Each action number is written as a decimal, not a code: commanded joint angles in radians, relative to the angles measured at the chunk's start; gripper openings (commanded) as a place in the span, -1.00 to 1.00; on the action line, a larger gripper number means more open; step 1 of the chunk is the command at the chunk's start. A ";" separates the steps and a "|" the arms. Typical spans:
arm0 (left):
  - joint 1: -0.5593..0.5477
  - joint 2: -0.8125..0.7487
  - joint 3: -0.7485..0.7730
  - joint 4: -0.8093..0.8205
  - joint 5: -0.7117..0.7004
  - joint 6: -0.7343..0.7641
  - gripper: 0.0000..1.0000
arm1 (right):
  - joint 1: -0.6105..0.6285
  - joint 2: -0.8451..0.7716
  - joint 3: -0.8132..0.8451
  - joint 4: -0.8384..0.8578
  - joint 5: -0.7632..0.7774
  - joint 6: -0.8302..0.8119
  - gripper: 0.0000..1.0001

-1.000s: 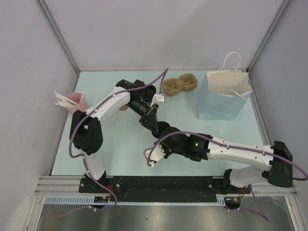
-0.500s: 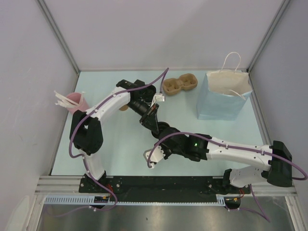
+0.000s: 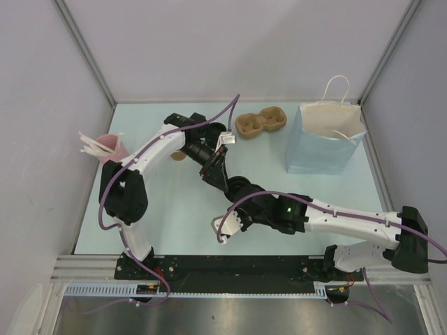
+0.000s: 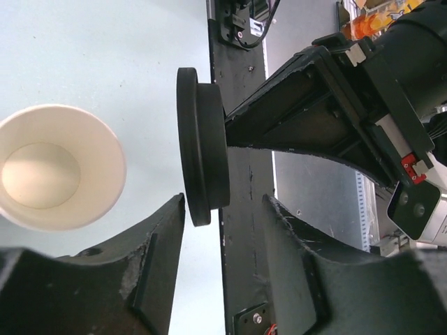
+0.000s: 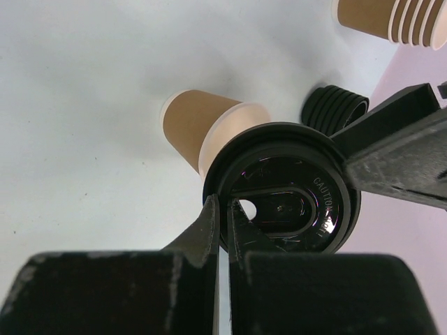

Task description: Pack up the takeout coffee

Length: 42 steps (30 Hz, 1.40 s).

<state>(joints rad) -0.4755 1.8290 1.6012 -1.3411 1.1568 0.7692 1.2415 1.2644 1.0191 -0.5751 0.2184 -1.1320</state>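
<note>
In the left wrist view the takeout coffee cup (image 4: 59, 167) stands open on the table, tan outside and cream-white inside. A round black lid (image 4: 202, 146) hangs edge-on beside it, low between the fingers of my left gripper (image 4: 223, 206), which is open and does not clamp it. My right gripper (image 5: 223, 209) is shut on the rim of the lid (image 5: 286, 188) (image 3: 230, 183), just in front of the cup (image 5: 202, 132). From above, the left gripper (image 3: 215, 167) and the right gripper meet mid-table and hide the cup, while the lid shows between them.
A stack of black lids (image 5: 334, 108) and a stack of nested tan cups (image 5: 391, 17) stand behind the cup. A brown two-cup carrier (image 3: 260, 122) and a blue paper bag (image 3: 325, 139) sit at the back right. A pink cup of stirrers (image 3: 105, 146) is at the left.
The left arm has shifted slightly back and to the left. The right arm has edged a little to the right, still tip to tip with the left.
</note>
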 commanded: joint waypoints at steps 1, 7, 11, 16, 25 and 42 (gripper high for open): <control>0.015 -0.060 0.080 -0.125 0.024 0.015 0.21 | 0.001 -0.033 0.007 -0.017 -0.028 0.038 -1.00; 0.057 -0.095 0.198 -0.124 -0.011 -0.008 0.36 | -0.028 -0.060 0.050 -0.065 -0.143 0.101 -1.00; 0.089 -0.148 0.273 -0.124 -0.032 -0.008 0.54 | -0.069 -0.086 0.073 -0.085 -0.258 0.138 -1.00; 0.133 -0.247 0.275 -0.072 -0.043 -0.019 0.88 | -0.157 -0.112 0.098 -0.080 -0.372 0.208 -1.00; 0.167 -0.648 -0.087 0.474 -0.144 -0.183 1.00 | -0.395 -0.057 0.145 -0.026 -0.609 0.379 -1.00; 0.169 -0.922 -0.747 1.094 -0.298 -0.254 0.99 | -0.479 0.280 0.450 -0.215 -0.689 0.482 -1.00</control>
<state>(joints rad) -0.3115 0.9627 0.9325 -0.4271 0.8875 0.5472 0.7647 1.5112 1.3998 -0.7155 -0.4721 -0.6613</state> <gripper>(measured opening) 0.996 0.023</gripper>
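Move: The open coffee cup stands about 8 cm ahead of the right hand, 4 cm to its left and 12 cm below; this hand already grips the black lid by its rim. Of the cup, the lid stack is some 24 cm farther out and 8 cm left, the cup stack about 21 cm out and 24 cm left. From the left hand, half open around the lid's edge, the cup lies some 5 cm ahead, 4 cm right and 14 cm below. Keep the right fingers shut on the lid and, after easing back slightly, carry it about 6 cm forward and 3 cm up towards the cup, turning the wrist some 50 degrees to bring the lid closer to level. Open the left gripper fully and bring it clear of the lid, up and to the left with a short forward swing, then partly back down. ##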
